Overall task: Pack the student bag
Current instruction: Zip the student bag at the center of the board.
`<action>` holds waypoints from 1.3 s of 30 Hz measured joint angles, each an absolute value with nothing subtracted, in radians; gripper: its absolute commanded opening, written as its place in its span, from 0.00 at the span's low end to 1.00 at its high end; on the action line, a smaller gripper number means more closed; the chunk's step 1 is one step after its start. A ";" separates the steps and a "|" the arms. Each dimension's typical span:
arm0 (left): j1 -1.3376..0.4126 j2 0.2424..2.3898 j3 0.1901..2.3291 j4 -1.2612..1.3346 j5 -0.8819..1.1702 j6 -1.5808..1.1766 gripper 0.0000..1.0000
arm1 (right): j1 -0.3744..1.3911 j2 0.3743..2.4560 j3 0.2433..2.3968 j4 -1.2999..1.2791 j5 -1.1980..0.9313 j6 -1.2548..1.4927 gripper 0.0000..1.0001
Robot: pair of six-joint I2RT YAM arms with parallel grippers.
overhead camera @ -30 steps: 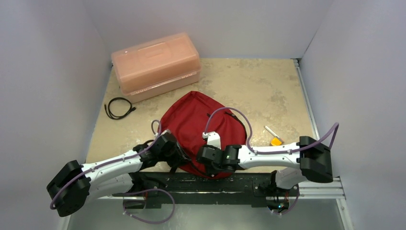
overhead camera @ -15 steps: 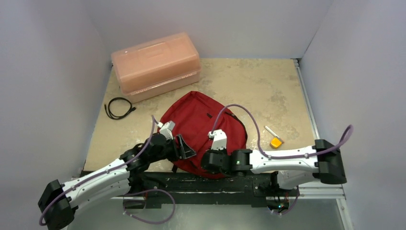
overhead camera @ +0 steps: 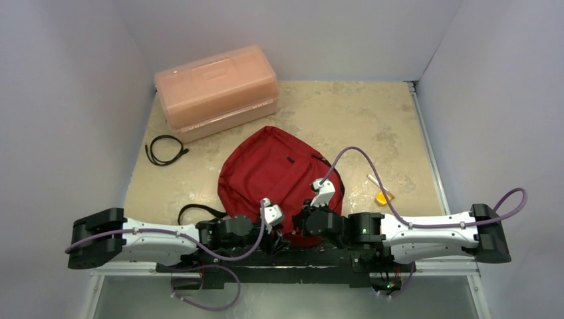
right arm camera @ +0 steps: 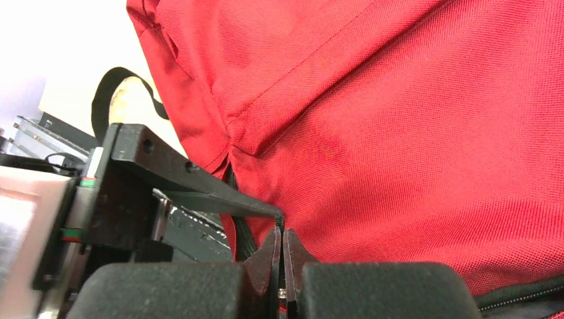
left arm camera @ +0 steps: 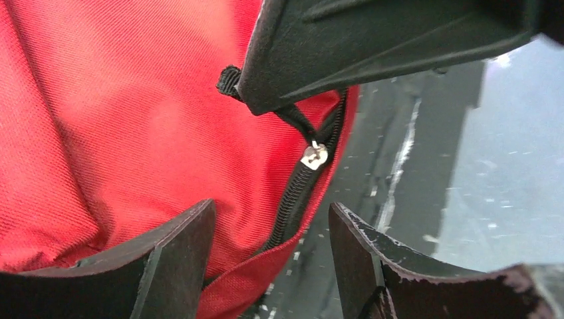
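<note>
The dark red student bag (overhead camera: 276, 176) lies flat in the middle of the table. At its near edge my right gripper (overhead camera: 298, 228) is shut on the black zipper pull (left arm camera: 292, 118); the silver slider (left arm camera: 314, 157) hangs just below the pull. In the right wrist view the right gripper (right arm camera: 280, 240) has its tips pressed together on that pull, against the bag (right arm camera: 399, 133). My left gripper (left arm camera: 271, 212) is open, one finger on each side of the bag's zipper edge (left arm camera: 299, 193), right beside the right gripper. From above the left gripper (overhead camera: 274, 234) lies by the near edge.
A translucent orange-pink box (overhead camera: 216, 90) stands at the back left, with a coiled black cable (overhead camera: 165, 149) in front of it. A white stick (overhead camera: 375, 181) and a small yellow object (overhead camera: 382, 197) lie right of the bag. A black strap (overhead camera: 194, 211) loops out left. A black rail (overhead camera: 319, 256) runs along the near edge.
The left arm has swung along the near edge and its gripper has opened at the bag's zipper edge. The right gripper has shut on the zipper pull and has moved higher.
</note>
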State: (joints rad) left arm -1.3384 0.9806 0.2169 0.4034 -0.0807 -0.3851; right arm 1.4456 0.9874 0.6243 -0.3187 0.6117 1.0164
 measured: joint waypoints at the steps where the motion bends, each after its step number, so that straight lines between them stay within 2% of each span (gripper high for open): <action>1: -1.345 1.018 0.217 0.430 -0.101 -0.351 0.58 | 1.446 0.987 0.624 -0.319 0.612 1.016 0.00; 5: -1.353 1.095 0.218 0.495 -0.164 -0.265 0.33 | 1.446 0.991 0.623 -0.322 0.608 1.018 0.00; 7: -1.355 1.100 0.218 0.516 -0.184 -0.241 0.25 | 1.446 1.010 0.627 -0.330 0.604 1.024 0.00; 18: -1.357 1.166 0.219 0.557 -0.150 -0.244 0.00 | 1.444 1.408 0.895 -0.617 0.587 1.121 0.00; 22: -1.357 1.200 0.228 0.591 -0.145 -0.268 0.00 | 1.444 1.364 0.891 -0.682 0.619 1.135 0.00; 25: -1.360 1.200 0.239 0.564 -0.215 -0.335 0.00 | 1.444 1.324 0.891 -0.736 0.697 1.212 0.00; 31: -1.365 1.155 0.228 0.466 -0.414 -0.496 0.00 | 1.445 1.301 0.879 -0.991 0.882 1.557 0.00; 39: -1.365 1.031 0.136 0.508 -0.463 -0.520 0.00 | 1.321 0.938 0.767 -0.944 0.917 1.545 0.00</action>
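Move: The closed zip edge that the left hand goes for lies about 2 cm ahead of its open fingers, 1 cm to the right and 2 cm below; the zip slider is some 4 cm to the left hand's right, 1 cm ahead, about level. The right hand already holds the slider's black cord, the slider 2 cm back and 4 cm below. From the right hand, the bag's right rim is 5 cm ahead, 15 cm right, 5 cm lower. The zip edge behind the slider is pinched by the left fingers, which slip some 2 cm forward and down onto it and close, then, still gripping, swing a few centimetres forward-left. The right hand keeps its cord, dips about 5 cm, then sweeps some 11 cm right and 6 cm forward towards the bag's right rim, rising about 7 cm and turning clockwise. ##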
